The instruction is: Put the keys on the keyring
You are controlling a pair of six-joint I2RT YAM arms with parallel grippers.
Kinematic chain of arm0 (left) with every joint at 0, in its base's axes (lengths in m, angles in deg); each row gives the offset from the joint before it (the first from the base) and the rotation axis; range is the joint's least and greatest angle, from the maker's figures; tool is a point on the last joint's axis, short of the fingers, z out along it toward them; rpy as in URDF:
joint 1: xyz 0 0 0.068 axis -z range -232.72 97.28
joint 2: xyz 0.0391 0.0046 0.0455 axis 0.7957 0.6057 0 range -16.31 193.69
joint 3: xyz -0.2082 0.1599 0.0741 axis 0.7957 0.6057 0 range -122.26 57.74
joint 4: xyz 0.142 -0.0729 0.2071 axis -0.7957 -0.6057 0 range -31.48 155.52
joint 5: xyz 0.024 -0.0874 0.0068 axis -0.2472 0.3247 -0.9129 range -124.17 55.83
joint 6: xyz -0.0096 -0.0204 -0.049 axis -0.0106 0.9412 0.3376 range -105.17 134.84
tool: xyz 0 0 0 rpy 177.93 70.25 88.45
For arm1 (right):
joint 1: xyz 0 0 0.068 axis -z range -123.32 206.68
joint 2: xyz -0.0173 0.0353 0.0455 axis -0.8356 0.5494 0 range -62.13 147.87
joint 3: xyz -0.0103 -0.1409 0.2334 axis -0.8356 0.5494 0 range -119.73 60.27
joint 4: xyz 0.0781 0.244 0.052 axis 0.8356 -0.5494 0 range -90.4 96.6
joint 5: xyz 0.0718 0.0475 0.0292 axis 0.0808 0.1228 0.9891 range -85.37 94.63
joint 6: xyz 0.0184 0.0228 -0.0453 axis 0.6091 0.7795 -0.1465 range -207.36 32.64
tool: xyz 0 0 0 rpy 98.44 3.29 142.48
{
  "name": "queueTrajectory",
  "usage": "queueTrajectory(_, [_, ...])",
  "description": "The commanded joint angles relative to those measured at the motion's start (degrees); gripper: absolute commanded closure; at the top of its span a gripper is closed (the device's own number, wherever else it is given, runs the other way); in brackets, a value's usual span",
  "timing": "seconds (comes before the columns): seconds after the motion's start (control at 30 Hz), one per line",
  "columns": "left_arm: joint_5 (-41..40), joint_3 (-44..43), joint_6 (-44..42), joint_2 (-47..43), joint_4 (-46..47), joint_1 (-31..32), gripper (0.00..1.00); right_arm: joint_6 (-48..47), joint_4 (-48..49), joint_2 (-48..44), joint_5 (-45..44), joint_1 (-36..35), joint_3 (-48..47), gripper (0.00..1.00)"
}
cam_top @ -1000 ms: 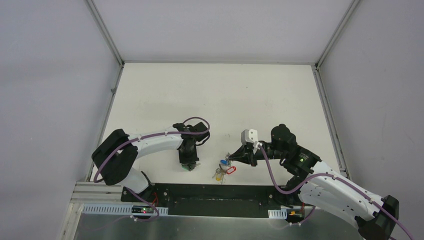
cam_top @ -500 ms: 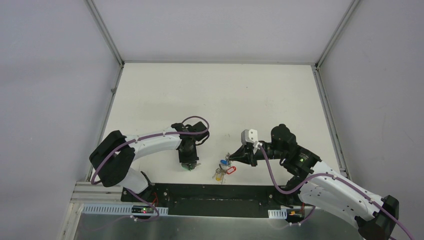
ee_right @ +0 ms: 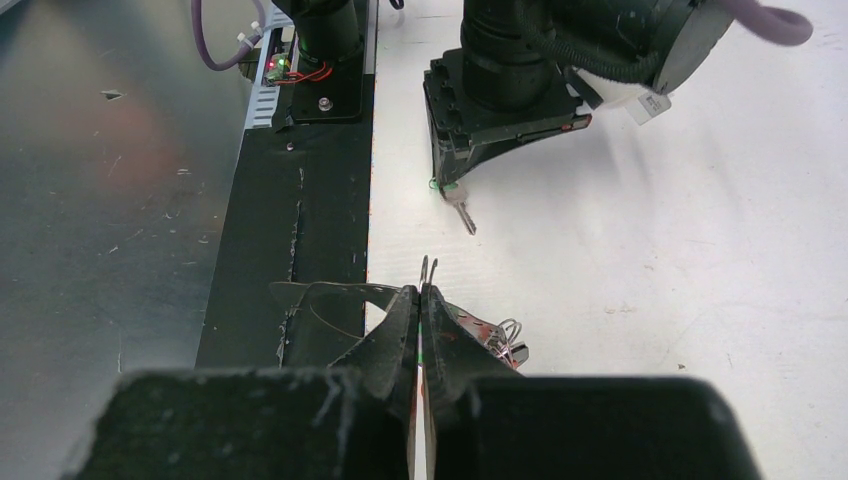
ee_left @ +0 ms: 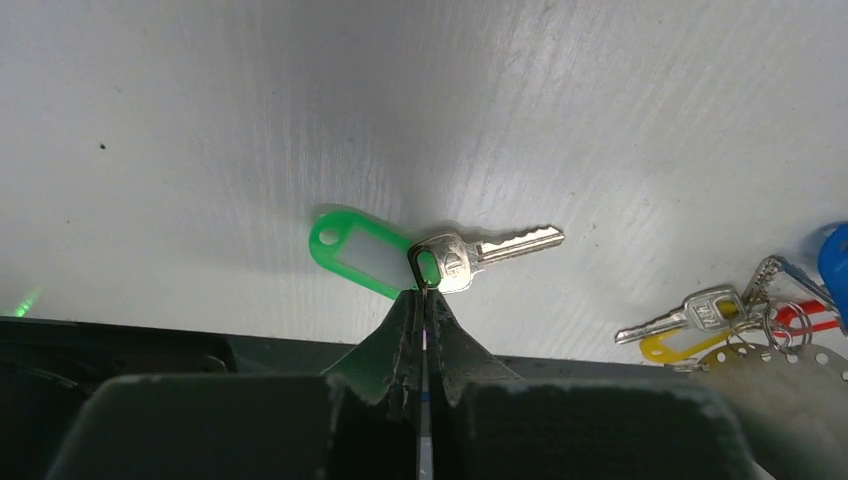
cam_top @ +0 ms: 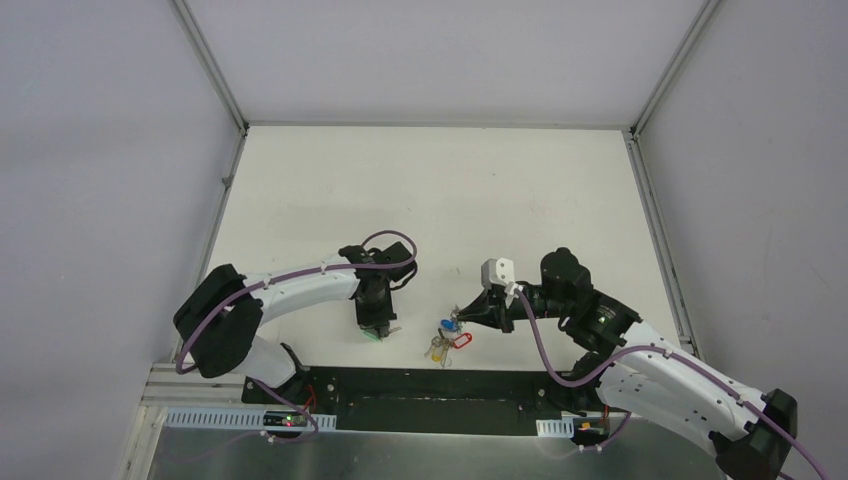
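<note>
The green-tagged key (ee_left: 480, 252) lies flat on the white table, its green tag (ee_left: 358, 250) to the left of the key head. My left gripper (ee_left: 424, 290) is shut, its tips pinching the small dark ring that joins tag and key; from above it stands over that key (cam_top: 373, 335). My right gripper (ee_right: 421, 292) is shut on the thin wire of the keyring (ee_right: 427, 268). The blue-tagged key (cam_top: 447, 324) hangs in the bunch by the right gripper (cam_top: 466, 312), and its blue tag (ee_left: 835, 258) shows at the edge of the left wrist view.
A yellow-tagged key (ee_left: 685, 318) and a red tag (ee_left: 812, 315) lie in the bunch right of the green key. The black base plate (cam_top: 400, 385) and a metal ledge (ee_right: 120, 200) run along the near table edge, close on the near side of both grippers. Grey walls enclose the table.
My left gripper's jaws have closed onto the green key's ring, and the left arm's elbow has sunk slightly toward the near edge. The right arm and the bunch have stayed put.
</note>
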Motion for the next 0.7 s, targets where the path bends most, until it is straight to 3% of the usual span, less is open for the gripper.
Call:
queueTrajectory(0.0, [-1.4, -3.2, -2.1, -3.9, -2.2, 0.7, 1.00, -0.2, 4.3, 0.2, 2.0, -0.1, -1.5, 1.00])
queueTrajectory(0.5, [-17.8, -13.3, -15.6, -18.6, -5.6, 0.7, 1.00, -1.2, 3.2, 0.4, 2.5, -0.1, -2.8, 1.00])
queueTrajectory(0.67, [-16.4, -12.7, -28.0, -25.4, 2.6, 0.7, 1.00, -1.1, 3.2, 0.5, 2.5, 0.0, -3.0, 1.00])
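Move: Some 16 cm to the right, 2 cm back and 15 cm higher than the left hand is the keyring, gripped at the right hand's fingertips, its bunch hanging below. The green tag sits about 2 cm left and 1 cm ahead of the left fingertips, its key about 2 cm right and 1 cm ahead, both a centimetre lower. The bunch's yellow-tagged key hangs roughly 12 cm right, 4 cm back and 5 cm above the left hand. Lifting away from the table with shut fingers that keep their pinch on the green tag's ring, the left hand rises about 13 cm towards the keyring's height, also carrying the key some 6 cm forward. Its wrist swings the fingertips outward by about 30 degrees, with a slight clockwise turn. The right hand holds the keyring still. ##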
